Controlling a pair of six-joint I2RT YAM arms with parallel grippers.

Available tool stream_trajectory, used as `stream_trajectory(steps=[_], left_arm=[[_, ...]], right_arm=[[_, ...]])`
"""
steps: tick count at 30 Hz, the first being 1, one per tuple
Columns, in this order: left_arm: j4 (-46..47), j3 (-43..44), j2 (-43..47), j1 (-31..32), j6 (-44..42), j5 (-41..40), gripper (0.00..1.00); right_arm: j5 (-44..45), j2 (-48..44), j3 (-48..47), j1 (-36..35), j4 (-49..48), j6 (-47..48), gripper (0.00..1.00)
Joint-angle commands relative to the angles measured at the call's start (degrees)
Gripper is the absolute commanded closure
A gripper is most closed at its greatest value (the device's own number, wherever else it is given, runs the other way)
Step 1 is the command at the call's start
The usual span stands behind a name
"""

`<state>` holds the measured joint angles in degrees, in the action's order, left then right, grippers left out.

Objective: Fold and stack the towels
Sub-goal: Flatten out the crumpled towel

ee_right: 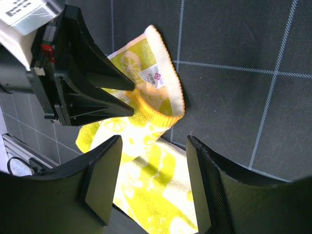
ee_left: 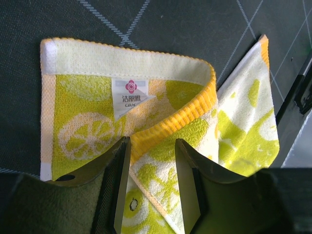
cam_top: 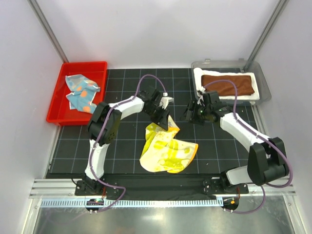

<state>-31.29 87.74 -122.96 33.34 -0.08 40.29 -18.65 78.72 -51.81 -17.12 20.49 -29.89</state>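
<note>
The yellow towel (cam_top: 168, 148) with green print lies rumpled mid-mat, its far-left corner turned over with the label side up (ee_left: 127, 95). My left gripper (ee_left: 152, 146) hangs over that folded corner (cam_top: 167, 123). Its jaws are open and straddle the orange hem, and flat cloth shows between them unpinched. My right gripper (ee_right: 153, 146) hovers open just right of it (cam_top: 191, 114), holding nothing, and looks at the left fingers (ee_right: 112, 92). The light blue towel (cam_top: 82, 91) with orange spots lies crumpled in the red bin (cam_top: 57, 100). The rust-brown towel (cam_top: 228, 84) lies folded on the white towel (cam_top: 202, 75).
The clear tray (cam_top: 263, 83) at the back right holds the brown and white towels. The red bin stands at the back left, on the black gridded mat (cam_top: 97, 146). White walls and metal posts close in the sides. A metal rail (cam_top: 161, 192) runs along the near edge.
</note>
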Motion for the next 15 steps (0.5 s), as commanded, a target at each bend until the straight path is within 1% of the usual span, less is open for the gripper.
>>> stream_trajectory(steps=[1,3,4,6,7,8,12,15], left_arm=[[3.9,-1.1,1.4,0.6,-0.7,-4.4,0.54],[7.3,-2.7,3.1,0.6,-0.3,-6.9,0.52],[8.1,-3.1,3.4,0.6,1.6,-8.0,0.52],[8.7,-3.6,3.9,0.6,2.2,-10.0,0.51],[8.9,-4.2,4.0,0.6,2.5,-10.5,0.51],[9.1,-4.8,4.2,0.6,3.1,-10.8,0.51],[10.0,-7.1,5.5,0.6,3.5,-10.8,0.5],[10.1,-7.8,5.4,0.7,3.2,-9.5,0.5]], right_arm=[[2.0,3.1,0.0,0.2,-1.9,0.3,0.38],[3.3,5.6,-1.4,0.2,-0.6,-2.6,0.4],[3.3,8.1,-1.5,0.2,-0.7,-6.5,0.41],[2.4,10.1,-0.3,0.1,-2.9,-11.2,0.41],[1.5,10.8,0.4,0.1,-6.2,-13.1,0.41],[1.2,12.8,1.0,0.0,-7.3,-15.8,0.41],[1.3,16.2,1.0,-0.2,-10.5,-18.2,0.4],[-1.0,18.0,2.2,-0.5,-14.2,-21.1,0.4]])
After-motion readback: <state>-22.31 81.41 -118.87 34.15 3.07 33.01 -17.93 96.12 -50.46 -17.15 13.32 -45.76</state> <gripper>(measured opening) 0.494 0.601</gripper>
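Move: The right hand's target, the yellow towel's raised orange hem corner, lies about 4 cm to its left, level fore and aft, some 10 cm below. The towel's upper tip is 7 cm left and 5 cm ahead of that hand, its right lower corner 4 cm right and 8 cm back. For the left hand, poised open just over the fold, the hem corner is about 5 cm right and 2 cm down. The right hand drops about 9 cm beside the orange hem corner, tilting some 20 degrees, fingers staying open. ##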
